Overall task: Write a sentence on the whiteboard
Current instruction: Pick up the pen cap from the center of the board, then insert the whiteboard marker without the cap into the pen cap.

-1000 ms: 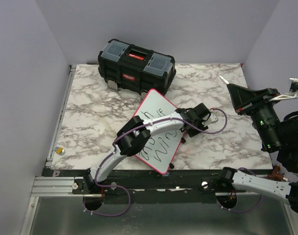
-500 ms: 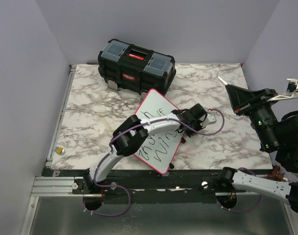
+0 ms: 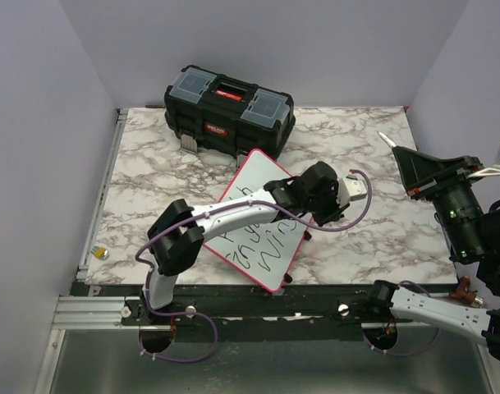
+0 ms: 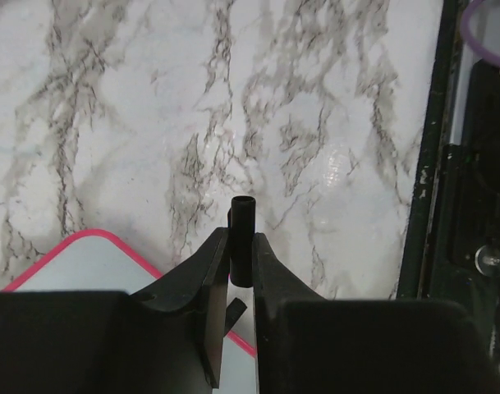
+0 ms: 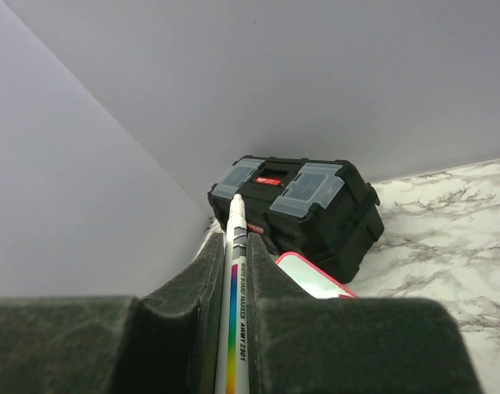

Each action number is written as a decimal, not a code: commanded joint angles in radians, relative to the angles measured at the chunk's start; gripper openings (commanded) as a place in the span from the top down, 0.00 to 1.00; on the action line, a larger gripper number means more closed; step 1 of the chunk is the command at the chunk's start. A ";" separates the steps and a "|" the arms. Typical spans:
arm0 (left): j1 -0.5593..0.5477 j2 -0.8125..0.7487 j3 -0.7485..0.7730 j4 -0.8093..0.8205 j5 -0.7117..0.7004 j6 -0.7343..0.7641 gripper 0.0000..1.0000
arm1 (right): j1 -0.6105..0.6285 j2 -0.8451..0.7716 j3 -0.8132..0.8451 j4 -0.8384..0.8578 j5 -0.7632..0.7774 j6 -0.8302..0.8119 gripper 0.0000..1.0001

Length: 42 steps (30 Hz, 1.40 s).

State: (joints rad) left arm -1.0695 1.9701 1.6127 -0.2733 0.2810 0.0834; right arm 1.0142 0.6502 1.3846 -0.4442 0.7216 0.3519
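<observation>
The whiteboard, white with a red rim, lies tilted in the middle of the marble table. The sentence is in black marker and my left arm hides part of it. My left gripper hovers by the board's right edge, shut on a small black cap that stands up between its jaws. One corner of the whiteboard shows below it. My right gripper is raised at the right, away from the board. It is shut on a white marker with a rainbow stripe, whose tip points toward the far left.
A black toolbox with a red latch stands at the back of the table, just behind the board, and shows as the toolbox in the right wrist view. A small yellow and silver object lies near the left edge. A black rail runs along the near edge.
My left gripper closed on the black cap. The left arm's elbow swung left and the wrist drew slightly back over the board. The right arm drifted right with the marker.
</observation>
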 commanded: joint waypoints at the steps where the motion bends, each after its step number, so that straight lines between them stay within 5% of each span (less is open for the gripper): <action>1: -0.007 -0.108 -0.040 0.025 0.054 0.033 1.00 | 0.002 -0.002 0.008 -0.039 0.013 0.017 0.99; 11: 0.021 -0.341 -0.143 -0.117 0.048 0.087 1.00 | 0.002 -0.001 -0.002 -0.079 -0.055 0.061 0.99; 32: 0.113 -0.838 -0.447 -0.210 -0.123 0.157 1.00 | 0.002 0.123 -0.102 -0.187 -0.492 0.121 0.99; 42: 0.134 -1.074 -0.648 -0.038 -0.131 0.173 1.00 | 0.002 0.183 -0.197 -0.086 -0.714 0.118 0.99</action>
State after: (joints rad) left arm -0.9447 0.9718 1.0420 -0.4187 0.1612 0.2382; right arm 1.0142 0.8181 1.2125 -0.5911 0.1543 0.4744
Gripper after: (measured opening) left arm 0.143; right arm 0.126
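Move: High above the left hand, which already holds the black cap, the pen tip waits about 36 cm up, some 3 cm to the right and 2 cm farther out. The whiteboard's middle lies about 9 cm ahead of the left hand, 16 cm to its left and 14 cm below. For the right hand, still gripping the pen, the cap is some 35 cm below, 4 cm ahead and 5 cm left. Carrying the cap clear of the table beside the whiteboard, the left hand climbs, then sweeps some 22 cm left over the board while still gaining height. The right hand holds nearly still at first, then brings the pen left and down towards the cap, swinging its fingers counter-clockwise by about 30 degrees and tipping them down. Both grips stay shut. ##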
